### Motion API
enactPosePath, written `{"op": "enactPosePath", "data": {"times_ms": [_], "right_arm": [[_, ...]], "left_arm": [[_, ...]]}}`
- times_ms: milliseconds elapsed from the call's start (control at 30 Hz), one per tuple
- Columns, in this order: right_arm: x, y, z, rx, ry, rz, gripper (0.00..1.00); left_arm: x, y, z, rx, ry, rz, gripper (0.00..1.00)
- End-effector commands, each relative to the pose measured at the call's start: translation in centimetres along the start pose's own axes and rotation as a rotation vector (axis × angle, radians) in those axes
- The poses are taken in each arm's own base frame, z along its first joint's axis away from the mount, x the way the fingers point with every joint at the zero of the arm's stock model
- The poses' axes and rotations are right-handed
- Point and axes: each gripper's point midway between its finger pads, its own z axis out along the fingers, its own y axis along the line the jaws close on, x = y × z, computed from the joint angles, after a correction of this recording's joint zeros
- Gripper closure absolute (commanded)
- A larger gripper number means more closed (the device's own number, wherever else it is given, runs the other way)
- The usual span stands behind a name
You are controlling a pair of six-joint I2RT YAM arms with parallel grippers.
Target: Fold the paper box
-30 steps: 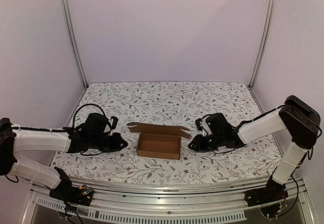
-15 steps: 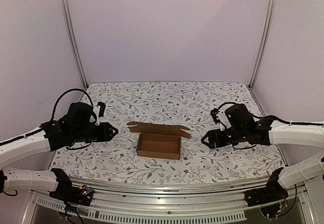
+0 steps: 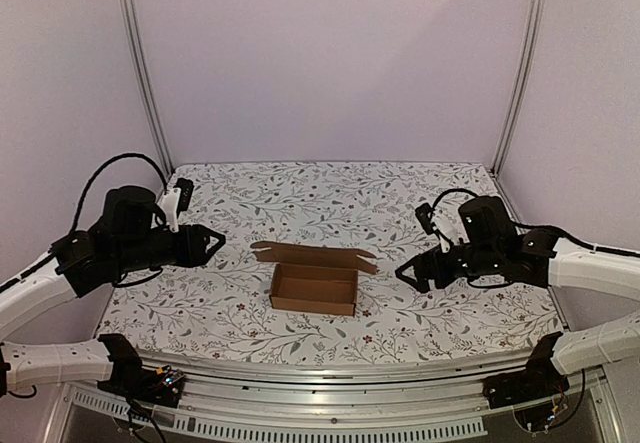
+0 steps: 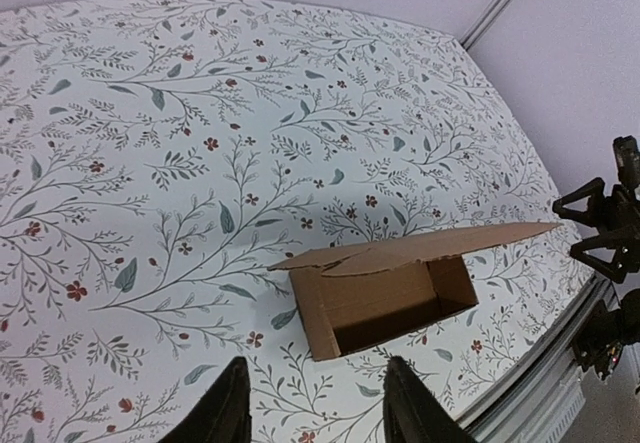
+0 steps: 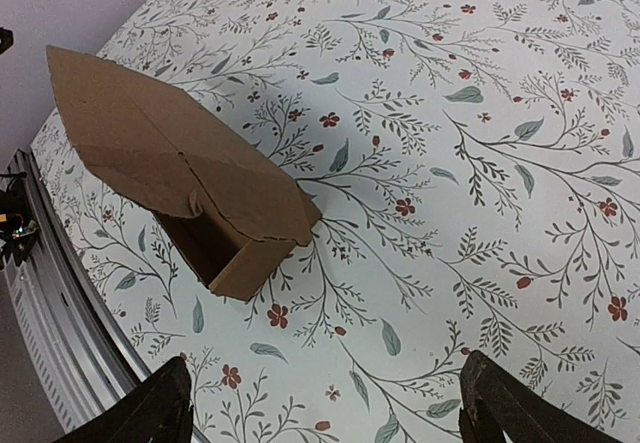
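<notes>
The paper box (image 3: 314, 286) is a small brown cardboard box standing open-topped on the floral cloth, its lid flap (image 3: 312, 255) raised along the far side. It also shows in the left wrist view (image 4: 385, 303) and the right wrist view (image 5: 200, 203). My left gripper (image 3: 213, 245) hovers left of the box, apart from it, its fingers (image 4: 228, 413) spread over bare cloth. To the right of the box my right gripper (image 3: 410, 272) is raised, with its fingertips (image 5: 490, 403) wide apart. Neither holds anything.
The floral cloth (image 3: 330, 198) covers the whole table. Metal frame posts (image 3: 140, 63) rise at the back corners against plain walls. An aluminium rail (image 3: 330, 375) runs along the near edge between the arm bases.
Both grippers have let go beside the box, opened, and drawn back and up, left one leftward, right one rightward. The box has stayed in place.
</notes>
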Motion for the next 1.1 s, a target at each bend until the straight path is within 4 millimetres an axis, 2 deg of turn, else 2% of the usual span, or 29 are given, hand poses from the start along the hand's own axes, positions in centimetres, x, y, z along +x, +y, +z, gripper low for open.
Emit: {"op": "enactPosePath", "data": {"times_ms": [0,100,233,400,733,1067], "right_arm": [[-0.8,1.3,0.8,-0.07,0.018,-0.102,0.13],[-1.7,1.8,1.4,-0.087,-0.002,-0.167,0.2],[-2.2,2.3,2.2,-0.101,-0.001,-0.256,0.22],[-2.5,3.1,3.1,-0.13,0.001,-0.394,0.25],[-1.9,3.9,5.7,-0.171,0.029,-0.557,0.31],[-1.9,4.2,7.7,-0.184,0.067,-0.561,0.54]], "left_arm": [[-0.2,-0.2,-0.8,0.004,-0.002,0.025,0.5],[-0.1,0.0,-0.6,-0.003,0.006,0.028,0.37],[0.2,0.1,-0.4,-0.011,0.02,0.027,0.26],[0.2,0.1,-0.3,-0.011,0.02,0.029,0.23],[0.2,0.1,-0.2,-0.014,0.023,0.031,0.22],[0.5,0.3,-0.2,-0.019,0.029,0.025,0.22]]}}
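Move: From the right hand, the near corner of the paper box lid's right end lies about 9 cm to the left, 4 cm ahead and 4 cm lower. The open box body under the lid has its middle about 23 cm to the left, 5 cm ahead and 12 cm below the right hand. From the left hand, that lid corner is roughly 36 cm to the right, level with it fore and aft and some 10 cm lower. Swinging left towards the lid's raised right end, the right hand travels about 7 cm and works some 3 cm lower, while its wrist turns nearly 30 degrees counter-clockwise. Its wide-open fingers narrow to about half, one finger coming under the lid so its end lies between them; no grip shows yet. The left hand stays put and opens its fingers further. ##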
